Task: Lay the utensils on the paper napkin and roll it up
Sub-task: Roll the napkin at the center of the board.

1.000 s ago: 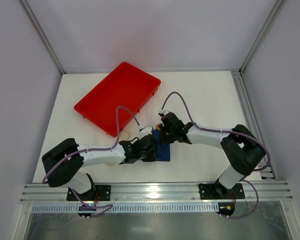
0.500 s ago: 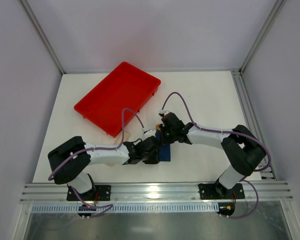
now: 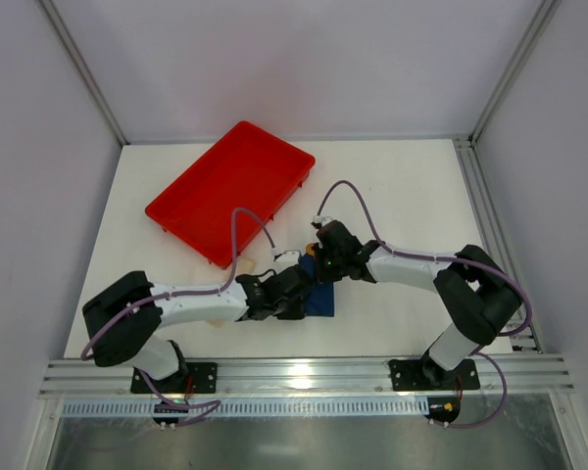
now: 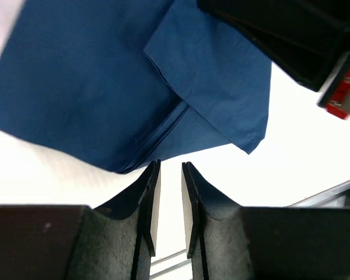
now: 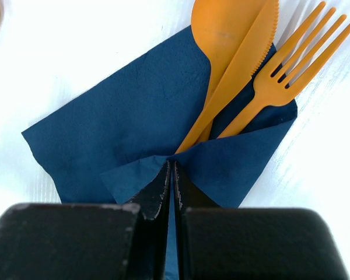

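The navy paper napkin lies on the white table, one corner folded up over the handles of the orange utensils. A spoon, a knife and a fork stick out of that fold. My right gripper is shut, its tips pinching the edge of the folded flap. My left gripper hovers at the napkin's near edge. Its jaws stand a narrow gap apart with only bare table between them. From above, both grippers meet over the napkin.
A red tray sits tilted at the back left of the table. A pale beige strip lies just in front of it, beside the left arm. The right gripper's black body hangs close over the napkin's far side.
The left gripper slid a little toward the napkin and came back, with its jaws still about as open. The right gripper has stayed shut in place.
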Robot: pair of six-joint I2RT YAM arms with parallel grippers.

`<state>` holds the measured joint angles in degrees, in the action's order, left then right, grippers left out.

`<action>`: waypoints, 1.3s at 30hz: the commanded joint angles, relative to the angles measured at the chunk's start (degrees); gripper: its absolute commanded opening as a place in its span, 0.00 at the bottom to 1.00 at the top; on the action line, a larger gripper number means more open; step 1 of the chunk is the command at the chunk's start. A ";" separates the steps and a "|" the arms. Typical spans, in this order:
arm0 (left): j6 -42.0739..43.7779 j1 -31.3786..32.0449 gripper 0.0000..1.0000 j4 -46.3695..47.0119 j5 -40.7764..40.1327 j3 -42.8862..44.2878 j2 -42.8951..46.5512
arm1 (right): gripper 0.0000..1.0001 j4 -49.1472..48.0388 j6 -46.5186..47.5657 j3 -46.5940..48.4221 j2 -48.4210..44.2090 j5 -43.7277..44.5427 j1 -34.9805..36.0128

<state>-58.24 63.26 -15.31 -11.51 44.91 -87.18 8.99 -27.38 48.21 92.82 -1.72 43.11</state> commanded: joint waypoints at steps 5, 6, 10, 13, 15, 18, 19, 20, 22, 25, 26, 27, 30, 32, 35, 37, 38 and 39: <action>-0.38 0.19 0.25 -1.92 -4.14 0.18 3.51 | 0.04 2.78 0.04 -1.36 -0.71 0.40 0.13; -0.39 0.19 0.25 -1.31 -3.96 0.01 3.24 | 0.04 2.70 0.13 -1.36 -0.62 0.40 0.13; -1.44 0.19 0.25 -1.83 -3.17 -0.61 1.49 | 0.04 2.87 0.04 -1.27 -0.71 0.40 0.13; -3.02 0.19 0.24 -2.62 -4.13 -2.10 0.69 | 0.04 2.96 0.04 -1.36 -0.71 0.40 0.13; -4.07 0.19 0.24 -3.06 -4.49 -2.54 0.69 | 0.04 2.70 0.04 -1.45 -0.71 0.40 0.13; -4.78 0.10 0.25 -4.37 -5.10 -2.54 0.87 | 0.04 2.61 0.04 -1.54 -0.62 0.31 0.13; -4.69 0.02 0.25 -4.90 -5.28 -2.11 0.95 | 0.04 2.61 -0.05 -1.54 -0.53 0.31 0.13; -4.87 0.02 0.26 -5.77 -5.54 -1.84 1.04 | 0.04 2.61 -0.05 -1.62 -0.53 0.31 0.13; -4.43 -0.25 0.31 -6.75 -5.89 -0.88 2.00 | 0.04 2.61 -0.05 -1.54 -0.62 0.31 0.22; -3.55 -1.56 0.40 -8.24 -6.60 -0.61 4.28 | 0.04 2.70 0.04 -1.62 -0.71 0.31 0.22; -3.20 -2.35 0.43 -8.42 -6.51 -0.87 4.90 | 0.04 2.61 0.04 -1.71 -0.71 0.31 0.22; -2.94 -3.23 0.45 -8.25 -5.64 -1.05 5.61 | 0.04 2.61 0.13 -1.71 -0.71 0.31 0.22; -2.14 -7.09 0.51 -7.89 -4.14 -2.45 8.07 | 0.04 2.61 0.04 -1.80 -0.88 0.22 0.22; -2.06 -9.12 0.55 -7.72 -4.40 -3.15 10.00 | 0.04 2.52 0.13 -1.80 -0.97 0.22 0.22; -2.67 -11.32 0.59 -7.36 -4.05 -4.56 10.71 | 0.04 2.52 0.22 -1.71 -0.97 0.13 0.22; -3.11 -12.20 0.59 -7.97 -3.96 -4.83 9.84 | 0.04 2.61 0.31 -1.62 -0.97 0.22 0.22; -3.54 -12.29 0.60 -7.89 -4.05 -5.00 9.22 | 0.04 2.52 0.22 -1.62 -0.97 0.22 0.22; -3.98 -12.29 0.60 -7.81 -3.96 -5.18 8.26 | 0.04 2.52 0.30 -1.54 -0.97 0.05 0.22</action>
<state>-61.25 51.35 -22.20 -15.03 40.62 -77.89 8.80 -27.40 47.86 92.58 -1.89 43.11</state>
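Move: The left hand hovers just off the napkin's folded near edge. The napkin's free left corner is about 9 cm to its left, 7 cm ahead and 2 cm below. The utensil tray stands some 18 cm to its left and 5 cm ahead; the utensils' middle lies 13 cm ahead and 5 cm to its right. The right hand's shut tips are already on the folded flap, directly below its hand point, with the free corner 15 cm left and 3 cm back. The right hand's shut fingertips keep pinning the folded flap over the utensil handles, without shifting. Beside the near edge the left hand bobs up about 1 cm and dips back down. Then it sweeps left and forward towards the napkin's free left corner, some 7 cm left and 4 cm forward in all, rising a little on the way, turning about 15 degrees counter-clockwise and opening its fingers from a quarter to over half. ##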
